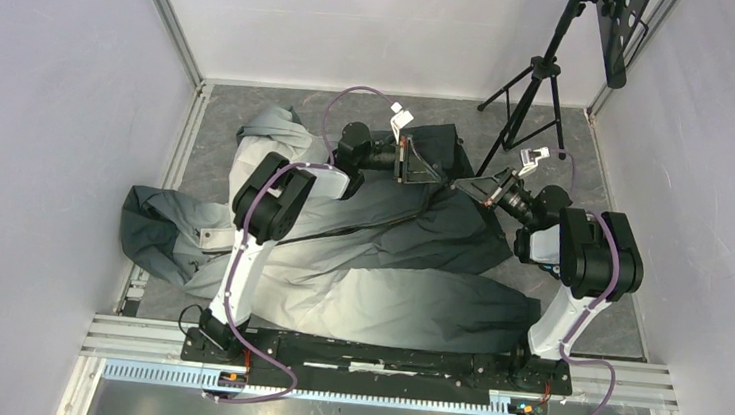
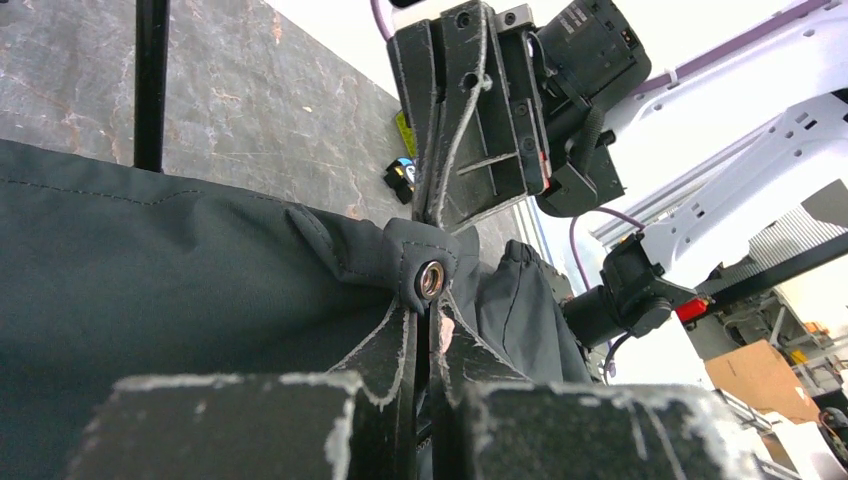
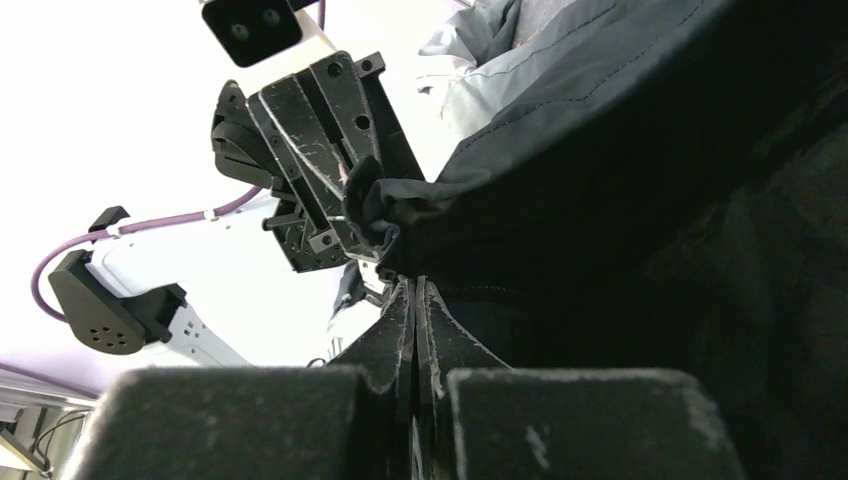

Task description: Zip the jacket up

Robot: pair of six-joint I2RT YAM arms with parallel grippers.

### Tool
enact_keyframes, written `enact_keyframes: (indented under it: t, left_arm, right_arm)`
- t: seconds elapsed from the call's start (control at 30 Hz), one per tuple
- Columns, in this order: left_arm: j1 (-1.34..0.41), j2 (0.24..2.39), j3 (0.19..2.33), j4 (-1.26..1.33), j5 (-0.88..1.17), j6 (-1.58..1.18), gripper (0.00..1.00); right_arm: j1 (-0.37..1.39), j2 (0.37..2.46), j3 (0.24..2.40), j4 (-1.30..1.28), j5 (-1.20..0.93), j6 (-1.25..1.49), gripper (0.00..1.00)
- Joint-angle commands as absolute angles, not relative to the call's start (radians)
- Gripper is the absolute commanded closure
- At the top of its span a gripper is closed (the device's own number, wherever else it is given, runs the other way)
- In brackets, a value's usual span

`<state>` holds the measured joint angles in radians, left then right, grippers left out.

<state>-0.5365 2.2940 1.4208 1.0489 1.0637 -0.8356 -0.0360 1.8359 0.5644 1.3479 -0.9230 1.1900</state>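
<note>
The jacket (image 1: 358, 267) lies spread over the table, light grey on the left and shading to black at the far right. Both arms reach to its dark far end. My left gripper (image 1: 415, 164) is shut on a black fabric corner with a metal eyelet (image 2: 430, 280), pinched between the tips of the left gripper (image 2: 432, 310). My right gripper (image 1: 468, 188) faces it from the right, a short way off. In the right wrist view the right gripper (image 3: 413, 285) is shut, its tips at the edge of the dark fabric (image 3: 600, 200). I cannot make out the zipper in any view.
A black tripod (image 1: 535, 82) stands at the far right, and one of its legs (image 2: 152, 80) rises just behind the jacket. White walls close in the table left, right and far. A metal rail (image 1: 381, 354) runs along the near edge.
</note>
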Motion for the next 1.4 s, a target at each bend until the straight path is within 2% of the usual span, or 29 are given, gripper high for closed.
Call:
enact_keyframes:
  t: [0.0,0.33,0.53,0.6,0.77,0.93,1.13,1.37]
  left_arm:
    - [-0.532,2.233,1.407,1.048,1.052,-0.769,0.98]
    - [-0.540,2.233,1.420,0.959,1.045,-0.714,0.98]
    - [-0.538,2.237,1.440,0.953,1.058,-0.735,0.98]
    - [-0.538,2.241,1.448,0.949,1.060,-0.735,0.98]
    - [-0.538,2.252,1.457,0.946,1.063,-0.746,0.98]
    - [-0.538,2.252,1.457,0.943,1.069,-0.747,0.98]
    - [-0.538,2.250,1.460,0.939,1.074,-0.746,0.98]
    - [-0.538,2.252,1.465,0.940,1.075,-0.750,0.98]
  right_arm:
    - [-0.062,1.787,0.547,1.512,-0.891,1.231,1.00]
    - [-0.048,1.815,0.557,1.618,-0.908,1.281,1.00]
    - [-0.049,1.787,0.560,1.396,-0.951,1.068,0.99]
    - [-0.049,1.781,0.564,1.362,-0.960,1.018,0.94]
    - [-0.048,1.756,0.585,1.248,-0.973,0.886,0.71]
    - [-0.048,1.750,0.601,1.173,-0.988,0.793,0.60]
    - [-0.037,1.768,0.592,1.271,-1.027,0.837,0.60]
    - [-0.021,1.783,0.595,1.262,-1.036,0.817,0.57]
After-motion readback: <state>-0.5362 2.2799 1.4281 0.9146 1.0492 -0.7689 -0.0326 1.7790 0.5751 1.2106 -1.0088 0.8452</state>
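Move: The zip slider lies right at the shut right fingertips, about 1 cm ahead and 1 cm to the left. The snap on the flap is level fore and aft with the right hand, some 2 cm to its left and 1 cm higher. The jacket's far hem corner lies roughly 12 cm ahead of the right hand, straight out and 13 cm below. From the left hand, which pinches the flap, the slider is about 1 cm to the right and 1 cm down. Lets go of the zip edge with the right fingers, still shut on it beside the left fingertips: the hand first lifts about 1.5 cm, then sinks some 2.5 cm while the fingers spread to nearly half open and the wrist rolls 15 to 20 degrees, before easing about 1 cm back. The left hand keeps its pinch on the flap and settles about 1 cm lower. ##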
